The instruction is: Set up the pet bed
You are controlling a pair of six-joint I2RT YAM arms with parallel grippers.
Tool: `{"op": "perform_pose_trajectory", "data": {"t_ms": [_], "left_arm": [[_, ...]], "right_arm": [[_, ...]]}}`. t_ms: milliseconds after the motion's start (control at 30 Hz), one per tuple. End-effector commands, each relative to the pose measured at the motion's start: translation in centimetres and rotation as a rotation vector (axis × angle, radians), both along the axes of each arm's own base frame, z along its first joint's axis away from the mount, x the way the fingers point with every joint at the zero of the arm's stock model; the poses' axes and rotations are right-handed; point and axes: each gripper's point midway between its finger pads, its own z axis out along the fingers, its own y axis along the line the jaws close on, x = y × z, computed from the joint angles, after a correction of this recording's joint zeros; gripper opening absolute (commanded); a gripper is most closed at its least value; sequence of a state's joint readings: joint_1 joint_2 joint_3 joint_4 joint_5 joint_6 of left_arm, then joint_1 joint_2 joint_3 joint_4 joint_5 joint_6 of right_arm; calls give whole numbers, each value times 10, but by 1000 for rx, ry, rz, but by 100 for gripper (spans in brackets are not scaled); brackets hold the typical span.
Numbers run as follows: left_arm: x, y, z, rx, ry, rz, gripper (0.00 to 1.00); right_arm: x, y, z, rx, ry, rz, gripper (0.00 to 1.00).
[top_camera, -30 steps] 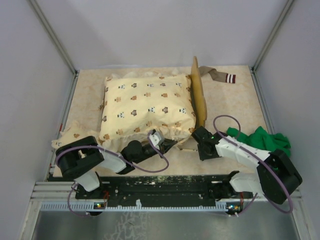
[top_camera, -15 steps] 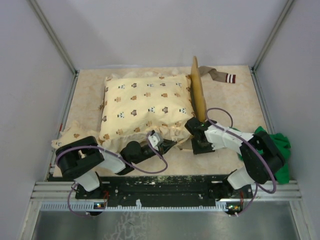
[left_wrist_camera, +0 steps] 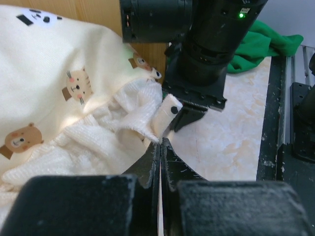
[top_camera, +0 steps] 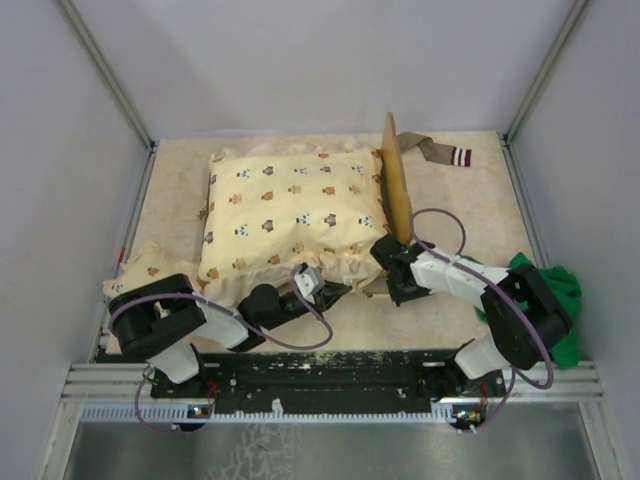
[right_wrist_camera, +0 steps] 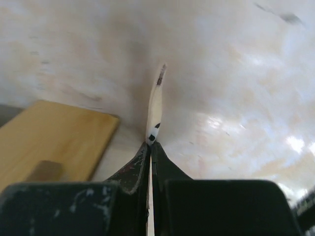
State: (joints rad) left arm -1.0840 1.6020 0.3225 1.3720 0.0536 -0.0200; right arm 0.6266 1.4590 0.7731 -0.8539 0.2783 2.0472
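Observation:
The pet bed (top_camera: 397,190) stands mid-table with its light-wood headboard on the right, and a cream animal-print pillow (top_camera: 290,210) covers its base. The cream quilt (top_camera: 345,268) hangs over the bed's near edge. My left gripper (top_camera: 326,290) is shut, its tips pinching the quilt's fleecy edge (left_wrist_camera: 133,130). Just to its right, my right gripper (top_camera: 388,283) is shut on the quilt's corner (right_wrist_camera: 155,110), a thin cream strip with black marks. In the left wrist view the right gripper (left_wrist_camera: 183,120) holds that corner (left_wrist_camera: 168,113). The bed's wood (right_wrist_camera: 54,140) lies left of the right jaws.
A green cloth (top_camera: 545,285) lies at the right edge, partly under the right arm. A grey striped strap (top_camera: 445,153) lies behind the headboard. More cream print fabric (top_camera: 145,265) pokes out at the left. The metal base rail (top_camera: 330,375) runs along the near edge.
The right arm moved slightly left at the bed's near right corner, and its gripper closed on the quilt's corner. The left arm stayed put.

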Motion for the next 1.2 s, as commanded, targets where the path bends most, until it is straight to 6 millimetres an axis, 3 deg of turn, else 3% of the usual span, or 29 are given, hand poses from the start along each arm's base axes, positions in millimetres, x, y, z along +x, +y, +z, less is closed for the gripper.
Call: {"op": "perform_pose_trajectory", "data": {"t_ms": [0, 100, 200, 333, 500, 767, 967, 1167], "left_arm": [[-9, 6, 4, -33, -8, -28, 0], [-12, 8, 0, -45, 10, -35, 0], [-12, 10, -7, -46, 28, -26, 0], [-7, 13, -7, -61, 39, 12, 0], [-2, 11, -9, -53, 43, 26, 0], [7, -5, -11, -18, 68, 32, 0], [10, -5, -12, -30, 78, 39, 0], [12, -5, -13, -35, 96, 50, 0]], "right_arm": [[40, -29, 7, -251, -197, 284, 0], [19, -45, 4, -360, -163, 299, 0], [11, -50, 11, -433, -218, 353, 0], [25, -42, 24, -454, -351, 526, 0], [27, -42, 41, -462, -451, 643, 0], [38, -33, 79, -556, -646, 909, 0], [33, -25, 75, -575, -739, 1065, 0], [37, -7, 90, -573, -837, 1168, 0]]}}
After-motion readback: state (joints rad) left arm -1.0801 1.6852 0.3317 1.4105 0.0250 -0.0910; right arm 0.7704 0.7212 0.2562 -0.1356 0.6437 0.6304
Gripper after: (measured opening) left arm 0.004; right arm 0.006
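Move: The tie end pinched in the right hand is low, just off the bed's near right corner; the headboard's lower near corner is about 4 cm ahead, 2 cm to the left and 5 cm above. The blanket corner lies some 5 cm ahead, 5 cm left and 9 cm up, and the other tie end about 12 cm left, level fore and aft, 12 cm up. From the left hand the headboard corner is roughly 11 cm right, 5 cm ahead and 7 cm below. The tie, still pinched in the right fingers with its tip sticking out, is carried slightly forward and about 4 cm right, then raised some 6 cm beside the headboard's near corner, drifting back left a little. The right wrist swings round about 80 degrees, fingers going from straight down to forward and slightly down. The left hand keeps its pinch on the other tie end, dipping about 2 cm. ##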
